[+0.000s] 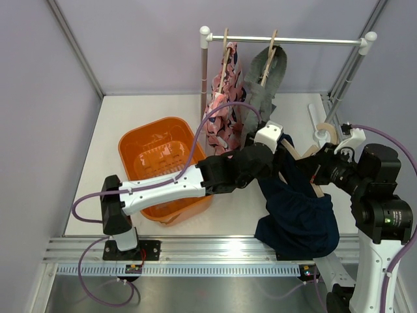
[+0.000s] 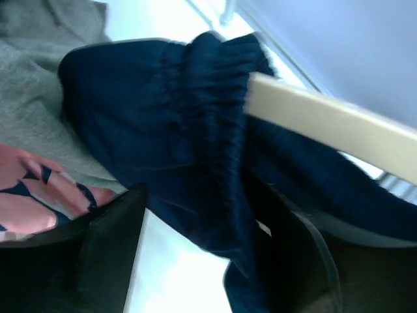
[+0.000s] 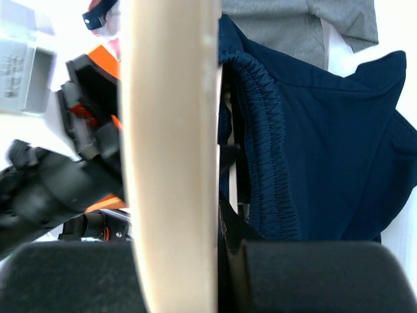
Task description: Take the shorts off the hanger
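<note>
The dark navy shorts (image 1: 296, 218) hang from a pale wooden hanger (image 1: 328, 132) held above the table's front right. My right gripper (image 3: 179, 251) is shut on the hanger's bar (image 3: 169, 130), with the gathered waistband (image 3: 260, 130) just right of it. My left gripper (image 1: 279, 145) reaches in from the left. In the left wrist view its jaws (image 2: 205, 195) stand apart around the navy waistband (image 2: 202, 111). The right finger (image 2: 313, 261) is against the cloth and a gap shows beside the left finger (image 2: 111, 254). The hanger (image 2: 326, 124) crosses above.
Pink patterned shorts (image 1: 225, 104) and grey shorts (image 1: 266, 78) hang on hangers from the white rail (image 1: 313, 40) at the back. An orange basket (image 1: 163, 163) stands at centre left under my left arm. Grey walls enclose the table on three sides.
</note>
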Tool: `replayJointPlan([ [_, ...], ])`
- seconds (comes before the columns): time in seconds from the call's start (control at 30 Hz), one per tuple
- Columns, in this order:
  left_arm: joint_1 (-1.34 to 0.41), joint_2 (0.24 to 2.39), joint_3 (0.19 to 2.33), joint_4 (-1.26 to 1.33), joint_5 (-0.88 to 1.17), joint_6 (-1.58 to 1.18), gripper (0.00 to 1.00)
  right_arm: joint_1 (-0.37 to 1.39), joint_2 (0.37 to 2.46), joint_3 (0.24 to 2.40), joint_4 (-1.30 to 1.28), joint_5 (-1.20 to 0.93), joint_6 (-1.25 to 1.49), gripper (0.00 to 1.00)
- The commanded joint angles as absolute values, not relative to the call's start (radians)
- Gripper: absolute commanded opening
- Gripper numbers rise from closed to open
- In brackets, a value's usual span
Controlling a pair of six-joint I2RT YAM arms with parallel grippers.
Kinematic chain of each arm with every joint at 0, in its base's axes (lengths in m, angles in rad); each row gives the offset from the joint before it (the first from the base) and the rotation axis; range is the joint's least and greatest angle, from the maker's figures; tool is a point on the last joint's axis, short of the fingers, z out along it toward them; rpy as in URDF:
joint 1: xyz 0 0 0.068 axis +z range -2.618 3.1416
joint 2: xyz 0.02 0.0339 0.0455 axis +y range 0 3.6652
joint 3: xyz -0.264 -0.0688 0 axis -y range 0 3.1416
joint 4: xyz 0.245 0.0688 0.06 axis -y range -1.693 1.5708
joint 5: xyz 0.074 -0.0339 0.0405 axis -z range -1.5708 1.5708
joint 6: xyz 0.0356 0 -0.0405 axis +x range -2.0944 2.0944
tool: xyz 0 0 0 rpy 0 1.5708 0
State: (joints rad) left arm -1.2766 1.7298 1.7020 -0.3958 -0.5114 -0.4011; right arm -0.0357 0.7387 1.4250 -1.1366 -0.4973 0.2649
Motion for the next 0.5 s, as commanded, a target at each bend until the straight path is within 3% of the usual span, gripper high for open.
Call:
replayJointPlan([
  [0.0,-1.276,1.726,1.752,-0.327,-0.668,-0.373,0.6,-0.037,0.735,1.48,-1.095,-0.551,0.27,0.0],
  [0.03,-1.275,1.726,1.756,-0.319,-0.687,-0.364,0.4,-0.037,0.733,1.476,-1.095,-0.552,0.27,0.0],
  [0.1,-1.263,1.729,1.763,-0.302,-0.721,-0.344,0.18,-0.037,0.727,1.471,-1.097,-0.551,0.271,0.0],
  [0.13,-1.253,1.729,1.766,-0.296,-0.729,-0.345,0.0,-0.037,0.726,1.468,-1.098,-0.549,0.272,0.0],
  [0.47,-1.095,1.83,1.893,-0.33,-0.654,-0.373,0.0,-0.037,0.696,1.473,-1.112,-0.574,0.267,0.0],
])
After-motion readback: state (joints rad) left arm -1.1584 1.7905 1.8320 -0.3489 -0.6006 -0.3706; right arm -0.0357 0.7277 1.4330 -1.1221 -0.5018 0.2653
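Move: The navy shorts' waistband edge, stretched over the end of the wooden hanger, sits just between the left hand's open fingers, hardly 1 cm ahead, 1 cm right and 1 cm lower. The hanger's middle is some 6 cm to that hand's right and 1 cm back, about 1 cm higher. The grey shorts hang about 12 cm ahead and 5 cm left, 2 cm lower. From the right hand the waistband edge is roughly 6 cm ahead, 7 cm left and 4 cm lower. Closing on the near-by waistband edge, the left hand pinches the navy cloth and then draws it forward and up, about 7 cm out and 4 cm higher, towards the hanging grey shorts, swinging some 10 degrees counter-clockwise and speeding up as it goes. The right hand holds still and keeps its grip on the hanger by the hook. ##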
